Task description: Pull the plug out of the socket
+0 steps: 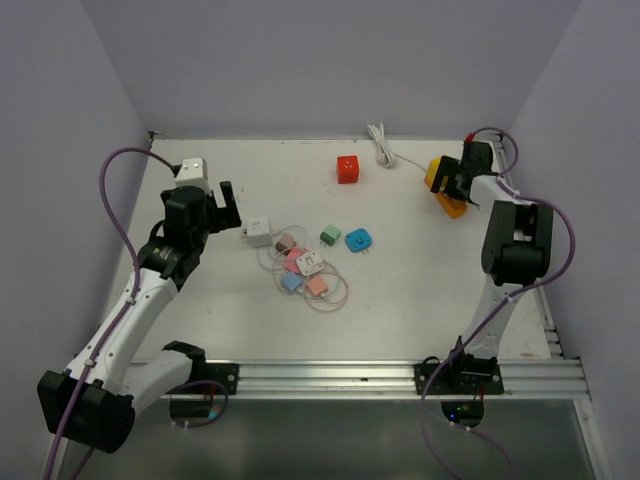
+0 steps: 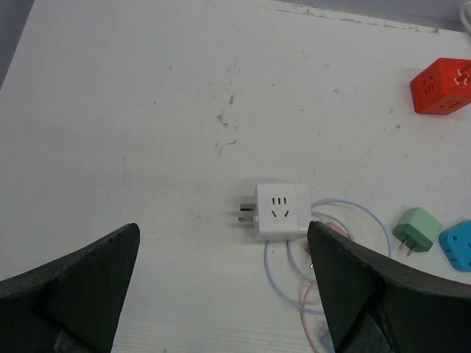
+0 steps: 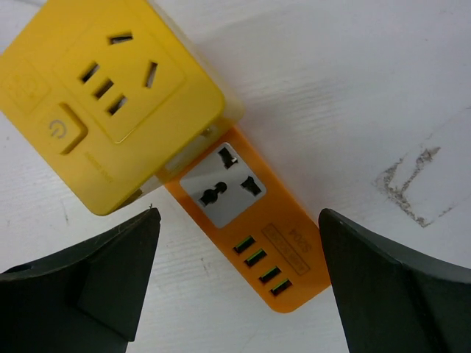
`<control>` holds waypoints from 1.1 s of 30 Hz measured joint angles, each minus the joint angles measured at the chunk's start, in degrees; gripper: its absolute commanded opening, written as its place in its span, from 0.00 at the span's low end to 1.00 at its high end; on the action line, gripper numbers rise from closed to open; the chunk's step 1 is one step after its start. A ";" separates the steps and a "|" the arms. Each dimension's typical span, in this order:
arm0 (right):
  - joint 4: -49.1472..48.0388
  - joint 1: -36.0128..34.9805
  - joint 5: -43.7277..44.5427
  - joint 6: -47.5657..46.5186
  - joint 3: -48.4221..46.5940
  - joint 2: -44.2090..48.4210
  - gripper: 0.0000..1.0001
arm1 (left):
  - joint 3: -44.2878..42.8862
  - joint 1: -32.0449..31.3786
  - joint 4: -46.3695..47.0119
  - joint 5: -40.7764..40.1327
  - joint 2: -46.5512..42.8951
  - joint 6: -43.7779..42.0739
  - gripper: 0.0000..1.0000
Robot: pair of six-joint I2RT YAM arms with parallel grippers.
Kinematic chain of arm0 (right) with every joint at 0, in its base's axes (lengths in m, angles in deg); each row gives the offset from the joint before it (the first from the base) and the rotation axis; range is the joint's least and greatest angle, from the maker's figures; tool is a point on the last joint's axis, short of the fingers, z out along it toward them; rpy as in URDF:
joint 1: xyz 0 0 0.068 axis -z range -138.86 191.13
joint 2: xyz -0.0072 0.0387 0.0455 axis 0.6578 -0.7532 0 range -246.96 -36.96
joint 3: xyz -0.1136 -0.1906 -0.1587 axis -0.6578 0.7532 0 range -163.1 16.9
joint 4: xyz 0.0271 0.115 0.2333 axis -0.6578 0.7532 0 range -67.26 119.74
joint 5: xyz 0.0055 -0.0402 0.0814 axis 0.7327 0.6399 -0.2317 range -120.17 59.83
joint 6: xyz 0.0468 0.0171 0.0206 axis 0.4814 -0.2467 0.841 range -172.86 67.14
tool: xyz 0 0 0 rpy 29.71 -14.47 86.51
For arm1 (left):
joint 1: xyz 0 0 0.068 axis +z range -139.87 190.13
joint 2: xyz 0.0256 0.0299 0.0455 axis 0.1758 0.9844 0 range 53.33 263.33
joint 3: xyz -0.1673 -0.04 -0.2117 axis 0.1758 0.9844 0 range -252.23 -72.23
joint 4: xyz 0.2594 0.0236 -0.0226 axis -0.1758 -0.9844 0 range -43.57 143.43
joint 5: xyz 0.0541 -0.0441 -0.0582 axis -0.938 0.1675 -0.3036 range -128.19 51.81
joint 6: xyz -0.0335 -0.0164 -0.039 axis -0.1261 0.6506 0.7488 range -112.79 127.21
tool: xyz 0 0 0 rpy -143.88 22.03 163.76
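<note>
A yellow cube plug adapter point(image 3: 110, 88) is joined to the end of an orange power strip point(image 3: 250, 228) with one universal socket and several USB ports. In the top view the yellow cube point(image 1: 436, 172) and orange strip point(image 1: 453, 207) lie at the far right of the table. My right gripper point(image 3: 239, 215) is open right above them, its fingers on either side of the strip without touching it; in the top view the right gripper point(image 1: 462, 180) partly hides them. My left gripper point(image 2: 223, 243) is open and empty, just short of a white adapter point(image 2: 282, 210).
A red cube socket point(image 1: 347, 168) sits far centre, with a white cable point(image 1: 381, 147) to the right of it. A green plug point(image 1: 330, 235), a blue plug point(image 1: 359, 240) and a cluster of pink and blue plugs with looped cables point(image 1: 305, 272) lie mid-table. The white adapter point(image 1: 258, 231) lies left of them.
</note>
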 measured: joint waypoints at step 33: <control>-2.64 -14.67 -0.63 1.90 19.28 11.17 0.18 | 0.07 0.00 0.02 1.97 -0.04 -0.13 1.00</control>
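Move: Just below the open right fingers lies the orange power strip, its middle about 3 cm down, 1 cm ahead and 2 cm to the left. The yellow cube plugged on its far end stands about 5 cm ahead and 4 cm left of that hand. The blue plug lies some 23 cm left and 11 cm back, the white cable coil 17 cm left and 11 cm ahead. From the left hand the strip is roughly 54 cm right, 19 cm ahead and 21 cm below. Sweeping left about 5 cm with a slight turn counter-clockwise, the right hand sinks some 3 cm to bring its fingers down beside the orange strip, then pinches the strip's long sides just on the near side of the yellow cube. Keeping low, it drags the gripped strip another 6 cm or so left and as far back towards the base. ##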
